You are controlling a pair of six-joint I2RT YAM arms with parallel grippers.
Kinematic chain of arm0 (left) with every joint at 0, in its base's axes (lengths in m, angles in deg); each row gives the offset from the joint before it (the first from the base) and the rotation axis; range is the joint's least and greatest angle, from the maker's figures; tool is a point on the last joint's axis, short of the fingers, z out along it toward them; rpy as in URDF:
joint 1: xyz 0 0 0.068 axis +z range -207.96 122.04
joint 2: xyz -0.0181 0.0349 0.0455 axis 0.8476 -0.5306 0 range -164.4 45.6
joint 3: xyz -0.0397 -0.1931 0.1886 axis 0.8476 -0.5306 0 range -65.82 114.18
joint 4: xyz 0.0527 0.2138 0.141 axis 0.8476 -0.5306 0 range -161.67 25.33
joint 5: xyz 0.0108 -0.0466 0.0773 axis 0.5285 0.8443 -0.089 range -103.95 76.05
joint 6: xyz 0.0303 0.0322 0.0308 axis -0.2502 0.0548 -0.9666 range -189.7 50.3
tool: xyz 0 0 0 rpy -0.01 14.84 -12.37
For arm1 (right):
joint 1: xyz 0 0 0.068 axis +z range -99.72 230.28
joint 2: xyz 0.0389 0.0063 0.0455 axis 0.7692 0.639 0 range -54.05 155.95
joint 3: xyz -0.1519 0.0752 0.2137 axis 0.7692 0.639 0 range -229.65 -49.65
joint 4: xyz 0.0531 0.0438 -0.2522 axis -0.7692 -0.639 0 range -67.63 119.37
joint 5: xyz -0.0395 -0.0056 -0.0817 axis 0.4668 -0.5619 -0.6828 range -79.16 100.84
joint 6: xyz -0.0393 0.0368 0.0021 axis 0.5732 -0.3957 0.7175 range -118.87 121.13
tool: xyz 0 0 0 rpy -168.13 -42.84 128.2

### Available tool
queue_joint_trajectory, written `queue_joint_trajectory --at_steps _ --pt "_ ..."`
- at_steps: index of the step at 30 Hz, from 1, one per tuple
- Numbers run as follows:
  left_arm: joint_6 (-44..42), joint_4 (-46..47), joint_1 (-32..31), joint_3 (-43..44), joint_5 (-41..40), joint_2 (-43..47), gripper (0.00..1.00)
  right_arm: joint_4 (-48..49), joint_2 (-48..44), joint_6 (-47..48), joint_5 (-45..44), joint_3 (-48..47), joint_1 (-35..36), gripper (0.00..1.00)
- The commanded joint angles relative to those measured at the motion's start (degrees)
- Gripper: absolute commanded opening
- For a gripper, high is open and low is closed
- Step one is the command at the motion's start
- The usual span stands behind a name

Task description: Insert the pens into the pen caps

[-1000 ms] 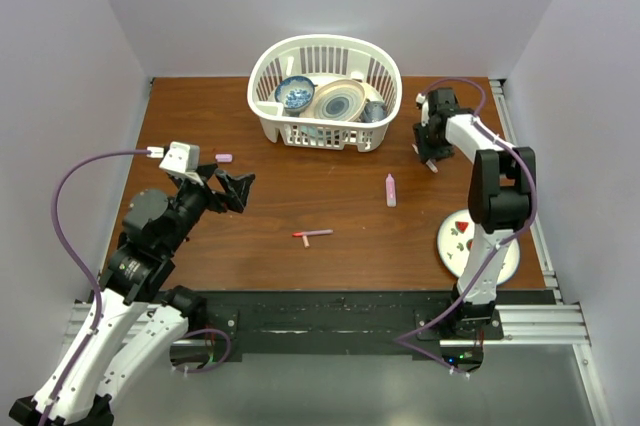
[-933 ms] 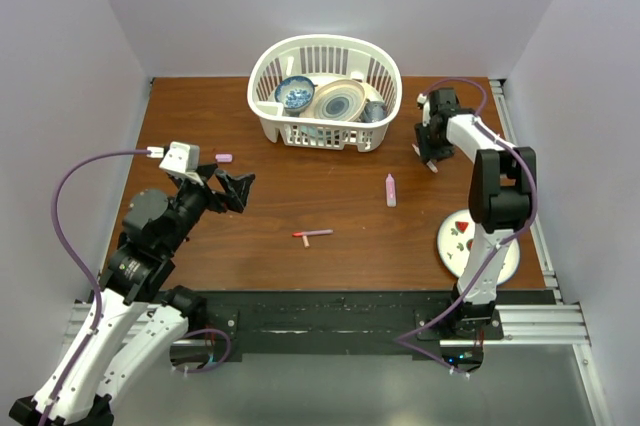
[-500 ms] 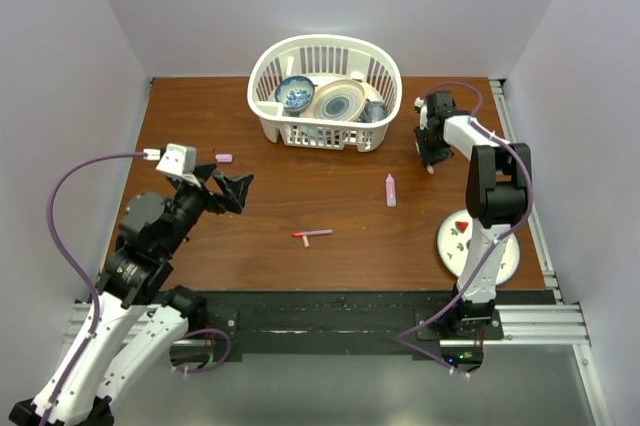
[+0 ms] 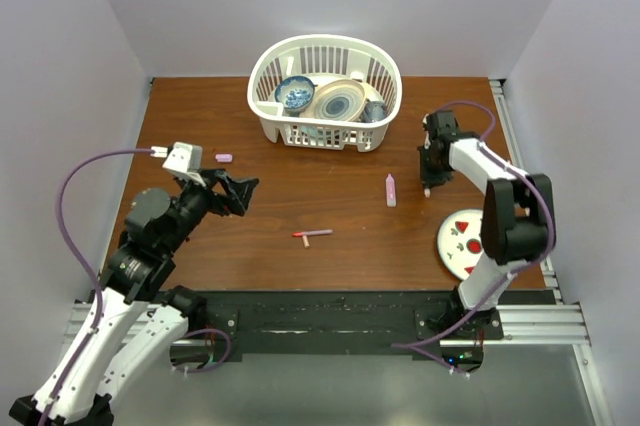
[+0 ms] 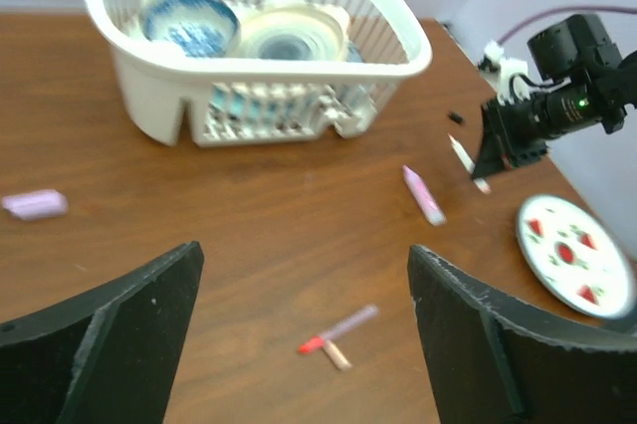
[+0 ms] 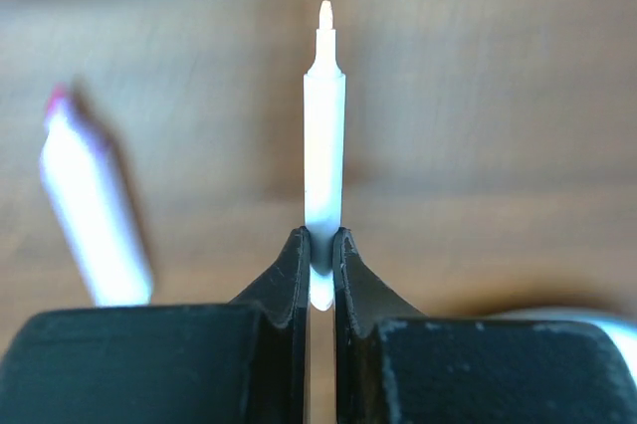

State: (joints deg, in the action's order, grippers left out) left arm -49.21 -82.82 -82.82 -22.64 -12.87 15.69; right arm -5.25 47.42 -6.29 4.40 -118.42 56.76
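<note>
My right gripper (image 6: pixel 318 240) is shut on a slim white pen (image 6: pixel 323 145), whose bare tip points away from the wrist. From above, that gripper (image 4: pixel 428 181) hangs over the table's right side. The lilac highlighter (image 4: pixel 390 189) lies just to its left, also visible as a blurred shape (image 6: pixel 95 210). A pen with a red end (image 4: pixel 312 234) lies mid-table beside a short tan piece (image 5: pixel 336 354). A pink cap (image 4: pixel 224 158) rests at the left, and a small black cap (image 5: pixel 455 116) lies near the right arm. My left gripper (image 4: pixel 240 191) hovers open and holds nothing.
A white basket (image 4: pixel 265 66) holding bowls and a plate stands at the back centre. A white plate (image 4: pixel 455 246) with red marks sits at the front right, partly under the right arm. Walls enclose the table on three sides.
The right gripper closed on the white pen and moved it towards the front, away from the back right corner. The left gripper stayed open and hardly moved.
</note>
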Motion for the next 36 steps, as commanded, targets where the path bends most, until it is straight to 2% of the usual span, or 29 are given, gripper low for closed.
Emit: queue_joint_trajectory --at_steps 1,5,6,9,12,18,23,29,36 --pt "9.55 -2.32 0.08 0.42 8.4 -3.74 0.86 1.82 -13.29 -7.6 0.98 7.06 2.48 0.0" --pt "15.63 -1.37 0.08 -0.11 14.19 -8.93 0.79 4.36 -24.46 -10.33 4.4 12.42 9.23 0.0" --pt "17.37 0.21 0.08 -1.42 18.3 -9.81 0.78 6.9 -28.57 -12.6 6.24 14.7 12.65 0.0" --pt "21.24 8.46 0.08 -4.93 22.72 -12.88 0.78 13.66 -34.04 -19.44 10.82 19.62 20.11 0.0" --pt "23.53 14.18 -0.01 -6.43 23.96 -16.47 0.78 20.17 -38.45 -25.69 11.71 22.71 27.23 0.0" --pt "25.12 22.45 -0.8 -6.53 26.07 -23.95 0.77 25.54 -38.11 -31.07 8.99 21.49 38.32 0.0" --pt "26.35 28.08 -3.0 -6.97 24.77 -26.07 0.77 26.87 -34.07 -31.95 5.92 18.07 45.71 0.0" --pt "26.09 28.52 -4.14 -8.02 23.7 -27.92 0.73 28.45 -31.16 -32.66 4.07 15.86 49.67 0.0" --pt "26.35 28.79 -4.84 -10.13 23.0 -27.31 0.68 28.81 -30.89 -33.27 1.78 15.07 51.0 0.0"
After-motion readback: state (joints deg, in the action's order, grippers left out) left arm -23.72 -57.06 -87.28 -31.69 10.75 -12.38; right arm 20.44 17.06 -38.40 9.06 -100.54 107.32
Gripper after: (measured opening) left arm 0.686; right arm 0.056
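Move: The right hand still pinches the white pen near its blunt end, about 3 cm above the table. It is bringing the pen to the open left gripper, some 46 cm to its left, 14 cm back and 25 cm higher. The pink pen lies about 9 cm to its left and level with it; the red pen is roughly 31 cm left and 11 cm back. From the left hand, the white pen is about 46 cm right, 16 cm ahead and 25 cm down. Keeping its pinch, the right hand sweeps the white pen some 31 cm left while drawing back and rising, past the pink pen and up over the red pen's area, and rolls its left side up so the fingers swing round to point left towards the other gripper. The empty left hand comes to meet it, about 12 cm right and 10 cm down, tipping its fingers down nearly 30 degrees and narrowing them somewhat without shutting, until they stand open around the pen's upper part; whether they touch it can't be seen. ##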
